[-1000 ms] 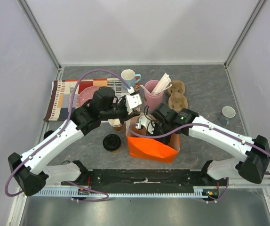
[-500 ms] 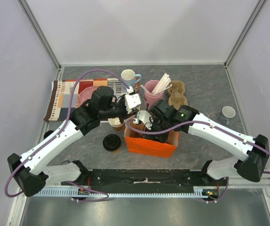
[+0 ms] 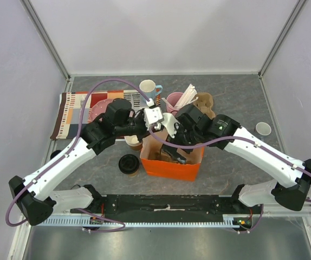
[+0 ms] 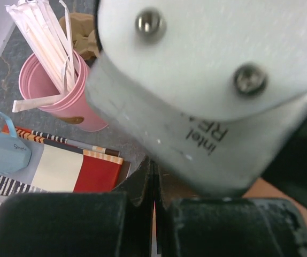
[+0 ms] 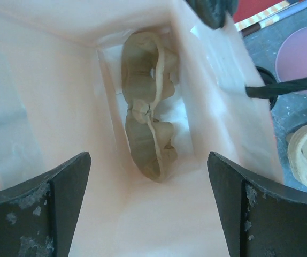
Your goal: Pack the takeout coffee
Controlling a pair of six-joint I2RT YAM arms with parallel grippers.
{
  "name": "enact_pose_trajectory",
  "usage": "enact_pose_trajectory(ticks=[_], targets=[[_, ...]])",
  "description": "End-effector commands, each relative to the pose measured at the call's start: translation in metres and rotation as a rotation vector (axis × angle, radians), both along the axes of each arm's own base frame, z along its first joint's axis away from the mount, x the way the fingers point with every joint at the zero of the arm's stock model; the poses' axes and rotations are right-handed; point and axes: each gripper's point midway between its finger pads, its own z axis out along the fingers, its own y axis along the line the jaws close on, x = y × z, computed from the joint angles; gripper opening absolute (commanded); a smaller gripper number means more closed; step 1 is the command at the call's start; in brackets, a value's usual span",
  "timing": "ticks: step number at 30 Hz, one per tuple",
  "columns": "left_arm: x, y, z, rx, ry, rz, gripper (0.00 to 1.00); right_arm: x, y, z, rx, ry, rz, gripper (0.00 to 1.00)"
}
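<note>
The takeout coffee [image 3: 128,163], a brown cup with a black dome lid, stands on the table just left of the orange paper bag [image 3: 172,169]. My left gripper [image 3: 146,130] [image 4: 154,176] is shut on the bag's back-left rim; a thin orange sliver shows between its fingers. Over the bag's mouth my right gripper [image 3: 172,143] [image 5: 148,158] hangs wide open with nothing between its fingers. In the right wrist view a pulp cup carrier [image 5: 145,107] lies on edge at the bottom of the bag [image 5: 46,107].
Stacked lidless paper cups [image 3: 134,142] stand behind the coffee. At the back are a blue mug [image 3: 149,88], a pink cup of straws [image 3: 176,103] and another pulp carrier [image 3: 204,103]. A striped placemat [image 3: 74,111] with a pink plate lies left; a small white cup [image 3: 262,129] stands far right.
My right gripper went from shut to wide open and lifted back out of the bag, leaving the carrier inside. The slumped bag now stands upright. The left arm stayed put.
</note>
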Motion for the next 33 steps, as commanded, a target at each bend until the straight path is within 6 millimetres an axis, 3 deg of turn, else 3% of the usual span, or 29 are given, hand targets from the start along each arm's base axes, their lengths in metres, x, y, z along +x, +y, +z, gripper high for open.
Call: enact_pose_trajectory(ticks=[1,8,15,20,25,33], targets=[[-0.003,-0.003,0.009,-0.023,0.027,0.011,0.02,0.018,0.017,0.051,0.145,-0.098,-0.080,0.98],[0.002,0.000,0.000,-0.018,0.072,0.078,0.02,0.020,0.014,0.088,0.247,-0.119,-0.177,0.98],[0.008,-0.006,0.005,-0.094,0.155,0.158,0.02,0.036,-0.012,0.100,0.253,-0.213,-0.340,0.98],[0.008,-0.006,0.000,-0.078,0.134,0.141,0.02,0.039,-0.018,0.127,0.338,-0.272,-0.381,0.98],[0.014,-0.009,0.004,-0.071,0.084,0.122,0.02,0.038,-0.003,0.120,0.341,-0.230,-0.347,0.98],[0.003,-0.013,0.005,-0.059,0.097,0.045,0.02,0.035,-0.008,0.122,0.363,-0.226,-0.356,0.98]])
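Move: The takeout bag stands open around the right hand's fingers, its middle about 2 cm to the left and 8 cm down, with the cup carrier on its floor some 15 cm below and 3 cm left. From that hand, the black-lidded cup is about 20 cm left and level with it, the cup stack 17 cm left and 8 cm ahead, the pink straw cup 20 cm straight ahead. From the left hand, the bag's middle is about 8 cm right, 6 cm back and 10 cm down. The bag's left far rim stays pinched in the shut left fingers, which lift about 2 cm, then sink most of the way back while easing slightly forward and right. Out of the bag's mouth, the wide-open right hand climbs some 9 cm and edges 3 cm forward, swinging right and partly back, turning about 20 degrees clockwise and raising its left side. ##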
